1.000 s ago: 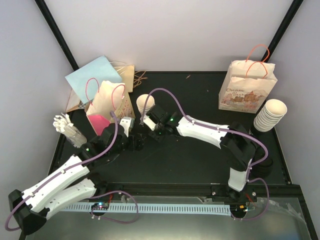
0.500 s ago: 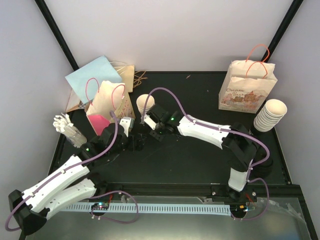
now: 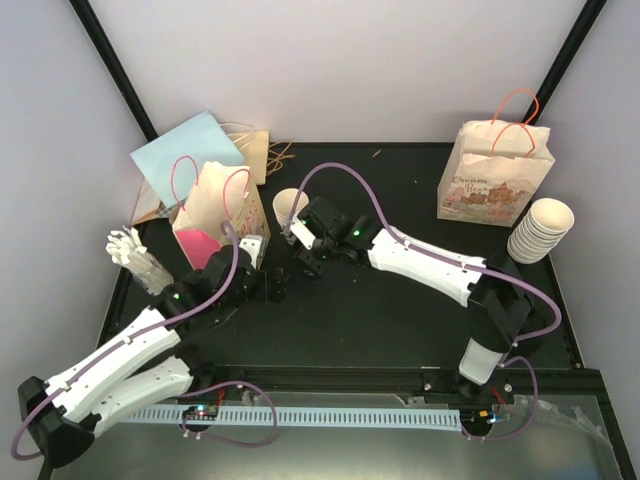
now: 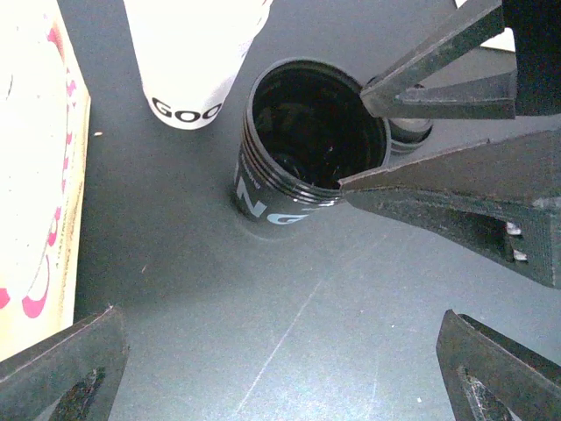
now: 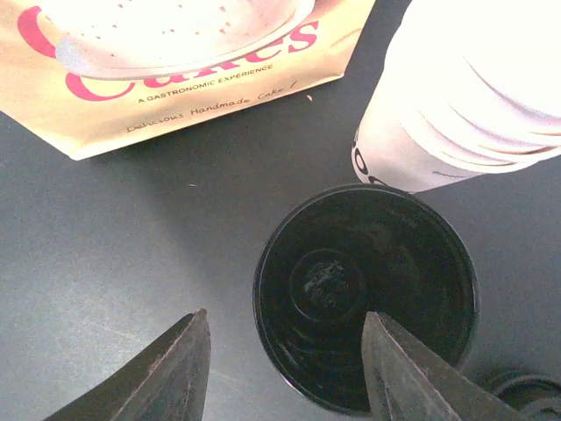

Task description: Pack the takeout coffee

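Note:
A black cup (image 5: 364, 294) stands upright and empty on the dark table, right beside a white paper cup (image 5: 473, 96). My right gripper (image 5: 289, 373) hangs over the black cup's near rim, open. One finger is outside the wall and the other over the inside, and neither touches it. My left gripper (image 4: 280, 377) is open wide a little short of the same black cup (image 4: 311, 140), holding nothing. The tan bag with pink lettering (image 3: 215, 210) stands just left of both cups. In the top view the black cup (image 3: 280, 282) sits between the two grippers.
A second printed paper bag (image 3: 495, 180) stands at the back right with a stack of white cups (image 3: 540, 232) beside it. White lids or cutlery (image 3: 135, 255) lie at the left edge. Flat bags and a blue sheet (image 3: 185, 150) lean at the back left.
My right gripper has opened, its fingers spreading away from the black cup's wall. The left gripper widened slightly. The cups have not moved.

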`<state>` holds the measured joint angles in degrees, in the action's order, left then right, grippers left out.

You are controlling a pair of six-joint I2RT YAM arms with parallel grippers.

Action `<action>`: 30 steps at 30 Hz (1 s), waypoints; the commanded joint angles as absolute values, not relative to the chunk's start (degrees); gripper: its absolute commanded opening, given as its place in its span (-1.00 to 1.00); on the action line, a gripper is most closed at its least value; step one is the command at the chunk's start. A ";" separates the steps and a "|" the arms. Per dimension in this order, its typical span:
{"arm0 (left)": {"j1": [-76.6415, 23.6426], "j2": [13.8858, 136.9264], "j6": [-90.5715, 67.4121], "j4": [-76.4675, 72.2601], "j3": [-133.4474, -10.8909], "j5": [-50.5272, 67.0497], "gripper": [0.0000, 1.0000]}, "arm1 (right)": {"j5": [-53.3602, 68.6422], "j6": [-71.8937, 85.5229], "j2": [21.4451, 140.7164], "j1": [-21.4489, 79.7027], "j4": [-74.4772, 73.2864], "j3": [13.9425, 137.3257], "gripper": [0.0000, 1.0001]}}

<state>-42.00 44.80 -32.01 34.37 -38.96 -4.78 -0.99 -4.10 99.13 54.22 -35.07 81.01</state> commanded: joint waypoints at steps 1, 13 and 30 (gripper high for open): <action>-41.57 45.95 -32.62 34.18 -42.60 -4.07 0.98 | -2.17 -0.78 94.97 53.31 -35.88 82.06 0.00; -41.78 53.25 -23.11 36.77 -51.47 1.18 0.97 | -13.98 11.39 83.24 50.62 -35.68 75.87 -0.02; -41.32 75.25 -11.22 50.07 -78.45 -7.05 0.92 | -24.77 22.86 66.40 44.22 -30.83 55.33 1.00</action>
<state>-41.91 70.15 -14.87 44.64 -71.72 -3.77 -26.15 20.03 70.74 48.66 -35.09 59.55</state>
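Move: The black lid lies low on the table about 8 cm ahead of the right hand, 17 cm to its right and 13 cm below. The black cup stands 3 cm ahead of that hand, 2 cm right, 9 cm below; the white cup stack is 12 cm straight ahead. From the left hand, the black cup is some 10 cm ahead, 9 cm right and 9 cm below, the white cup stack 19 cm ahead and 7 cm right, the paper bag 11 cm ahead and 13 cm left. Towards the black lid goes the empty right hand: it climbs about 8 cm off the black cup while starting right, then swings on to some 16 cm right and sinks slightly, turning clockwise about 40 degrees and opening from half to fully wide. The left hand, already wide open, rises some 8 cm and travels forward and right, coming more nearly over the black cup with a slight wrist turn. ##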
